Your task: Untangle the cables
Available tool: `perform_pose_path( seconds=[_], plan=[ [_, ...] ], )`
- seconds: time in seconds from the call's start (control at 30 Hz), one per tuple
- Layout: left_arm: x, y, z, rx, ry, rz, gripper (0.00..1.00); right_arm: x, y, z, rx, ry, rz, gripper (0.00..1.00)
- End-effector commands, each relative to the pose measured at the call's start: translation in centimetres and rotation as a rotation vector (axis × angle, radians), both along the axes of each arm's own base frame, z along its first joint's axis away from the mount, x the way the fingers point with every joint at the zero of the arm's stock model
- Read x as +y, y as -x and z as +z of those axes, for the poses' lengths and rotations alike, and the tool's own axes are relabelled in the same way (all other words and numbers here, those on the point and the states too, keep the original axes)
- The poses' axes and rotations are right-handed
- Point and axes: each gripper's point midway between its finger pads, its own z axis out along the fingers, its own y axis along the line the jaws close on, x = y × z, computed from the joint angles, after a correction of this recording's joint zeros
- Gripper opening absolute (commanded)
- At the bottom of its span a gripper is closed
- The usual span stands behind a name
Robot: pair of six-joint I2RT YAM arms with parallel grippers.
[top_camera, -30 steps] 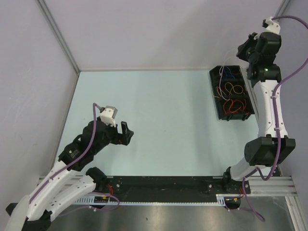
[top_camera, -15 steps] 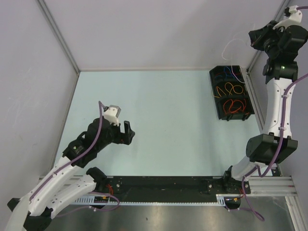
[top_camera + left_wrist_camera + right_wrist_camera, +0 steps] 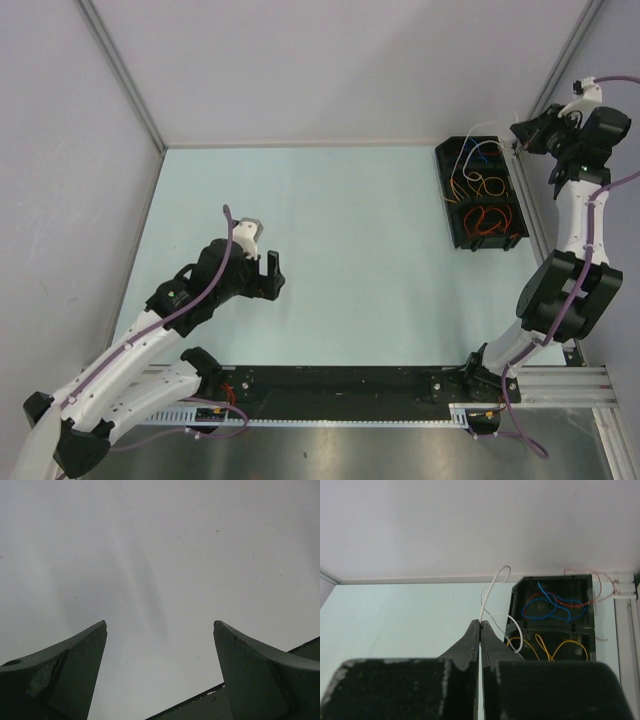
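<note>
A black divided tray point(image 3: 447, 215) at the back right holds the cables: blue point(image 3: 481, 154), orange point(image 3: 478, 185) and red point(image 3: 490, 218) loops. My right gripper point(image 3: 517, 140) hangs above the tray's far right corner, shut on a thin white cable point(image 3: 492, 582). That cable loops up from the fingertips and trails back into the tray point(image 3: 513, 614), past blue point(image 3: 540, 611), red point(image 3: 545, 596) and yellow point(image 3: 560, 647) cables. My left gripper point(image 3: 270, 275) is open over the bare table at the left, with nothing between its fingers point(image 3: 75, 660).
Grey walls close the table on the left, back and right. The held white cable arches above the tray. The black base rail point(image 3: 340, 385) lines the near edge.
The right arm, with the white cable pinched, came down by the tray's far right corner. The left gripper sank a little.
</note>
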Motion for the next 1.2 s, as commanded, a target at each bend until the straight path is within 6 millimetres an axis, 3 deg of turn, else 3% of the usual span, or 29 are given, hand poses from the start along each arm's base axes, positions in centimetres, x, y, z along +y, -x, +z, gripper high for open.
perform_pose_path(
  seconds=[0.0, 0.17, 0.3, 0.6, 0.8, 0.97, 1.17],
  plan=[
    [-0.4, -0.5, 0.4, -0.009, 0.016, 0.004, 0.92, -0.2, -0.9, 0.2, -0.068, -0.005, 0.035, 0.0],
    [-0.2, -0.5, 0.2, -0.006, 0.013, 0.009, 0.92, -0.4, -1.1, 0.2, -0.062, -0.029, 0.009, 0.0],
    [-0.3, -0.5, 0.5, -0.014, 0.018, 0.009, 0.92, -1.8, -1.1, -0.9, -0.023, -0.029, -0.11, 0.0],
    [-0.1, -0.3, 1.1, -0.038, 0.036, 0.011, 0.92, -4.4, -0.6, -7.0, 0.161, -0.001, -0.441, 0.0],
    [0.0, -0.2, 1.3, -0.047, 0.04, 0.009, 0.92, -5.7, 0.3, -9.7, 0.251, -0.014, -0.58, 0.0],
    [0.0, -0.2, 1.5, -0.054, 0.046, 0.009, 0.92, -5.5, -0.3, -11.1, 0.273, -0.027, -0.596, 0.0],
    [0.1, -0.2, 1.6, -0.06, 0.048, 0.015, 0.92, -6.9, -0.3, -11.9, 0.286, -0.022, -0.72, 0.0]
  ],
)
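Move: The right gripper holds the white cable high over the far right corner. The black bin's middle compartment, with the yellow cables, lies about 10 cm ahead of it, 4 cm to its right and some 32 cm below. The compartment with the blue cable is about 9 cm beyond that one, and the one with the orange-red cable about 10 cm nearer the robot. From the left gripper, the middle compartment is roughly 36 cm ahead, 47 cm right and 15 cm lower. Keep the right fingers shut on the white cable and lower it about 12 cm towards the bin's middle compartment, working some 6 cm to the right, mostly in the second half. As you sink, swing the wrist about 35 degrees clockwise and tip the fingers further down, stopping still well above the bin. ##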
